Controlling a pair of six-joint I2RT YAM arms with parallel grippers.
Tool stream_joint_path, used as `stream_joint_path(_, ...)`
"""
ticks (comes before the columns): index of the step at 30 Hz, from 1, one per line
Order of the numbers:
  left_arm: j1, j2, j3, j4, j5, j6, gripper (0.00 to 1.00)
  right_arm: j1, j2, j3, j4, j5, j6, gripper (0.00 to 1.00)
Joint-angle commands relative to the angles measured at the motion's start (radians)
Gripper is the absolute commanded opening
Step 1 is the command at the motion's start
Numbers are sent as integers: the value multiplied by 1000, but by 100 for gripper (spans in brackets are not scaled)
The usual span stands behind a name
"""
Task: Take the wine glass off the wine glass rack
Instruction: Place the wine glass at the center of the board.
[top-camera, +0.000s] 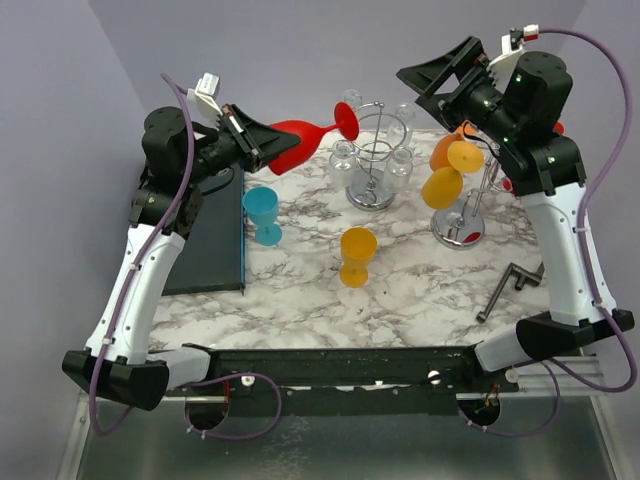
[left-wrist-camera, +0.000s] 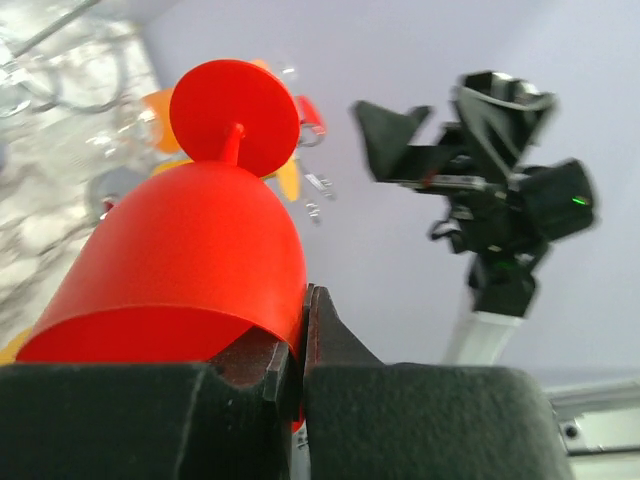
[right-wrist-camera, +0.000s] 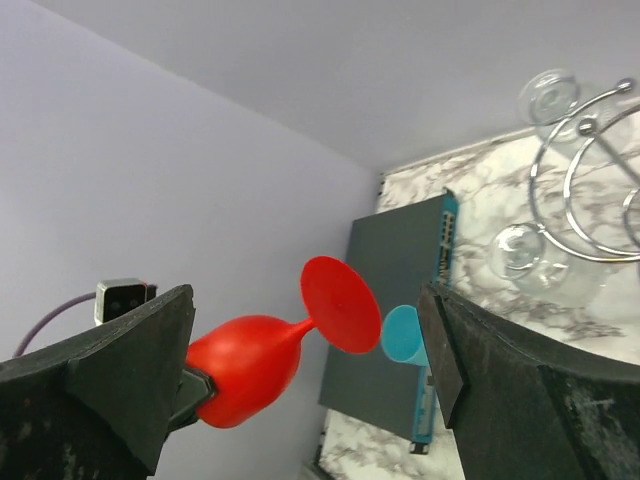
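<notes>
A red wine glass (top-camera: 300, 143) hangs on its side in the air above the table's back left, foot pointing right. My left gripper (top-camera: 262, 148) is shut on the rim of its bowl (left-wrist-camera: 190, 250), one finger inside and one outside (left-wrist-camera: 305, 300). The wine glass rack (top-camera: 462, 222), a chrome stand, carries orange and yellow glasses (top-camera: 447, 170) at the back right. My right gripper (top-camera: 412, 88) is open in the air just left of that rack's top, empty. In its wrist view the red glass (right-wrist-camera: 250, 365) shows far off between its spread fingers (right-wrist-camera: 308, 300).
A chrome wire rack (top-camera: 375, 165) with clear glasses stands at the back centre. A blue glass (top-camera: 262, 210) and a yellow glass (top-camera: 357, 255) stand on the marble table. A dark flat box (top-camera: 210, 240) lies at the left. A metal crank (top-camera: 510, 285) lies near the right arm.
</notes>
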Motion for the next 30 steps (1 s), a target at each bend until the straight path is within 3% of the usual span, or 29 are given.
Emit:
stream_joint_path(1, -9, -34, 65, -467, -104, 261, 0, 5, -58, 7, -113, 154, -170, 100)
stream_joint_path(6, -77, -62, 110, -721, -276, 401, 0, 6, -91, -24, -147, 167, -231, 100)
stream_joint_path(13, -313, -94, 112, -950, -609, 435, 0, 4, -131, -57, -169, 167, -278, 100)
stream_joint_path(24, -488, -10, 19, -1074, -759, 437, 0, 5, -166, -56, -222, 234, -338, 100)
stream_joint_path(30, -495, 105, 8, -1091, -793, 468, 0, 5, -185, -63, -254, 255, -357, 100)
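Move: The left hand still holds the red glass by its bowl, high up with the foot to the right. The open marble it is being taken to lies roughly 6 cm back, 3 cm to the right and 48 cm below. The upright blue glass stands about 11 cm ahead and 7 cm left of this hand, the yellow one 3 cm back and 19 cm right, both some 40 cm lower. From the right hand that marble spot is about 14 cm back, 27 cm left and 51 cm down. Keeping its pinch on the red glass's bowl, the left hand lowers it about 24 cm towards the bare marble left of the yellow glass, drawing back some 10 cm on the way. Its wrist rolls nearly 60 degrees and tips down, swinging the foot downward. The right hand, empty and wide open, retreats rightwards about 6 cm and somewhat back and down. ##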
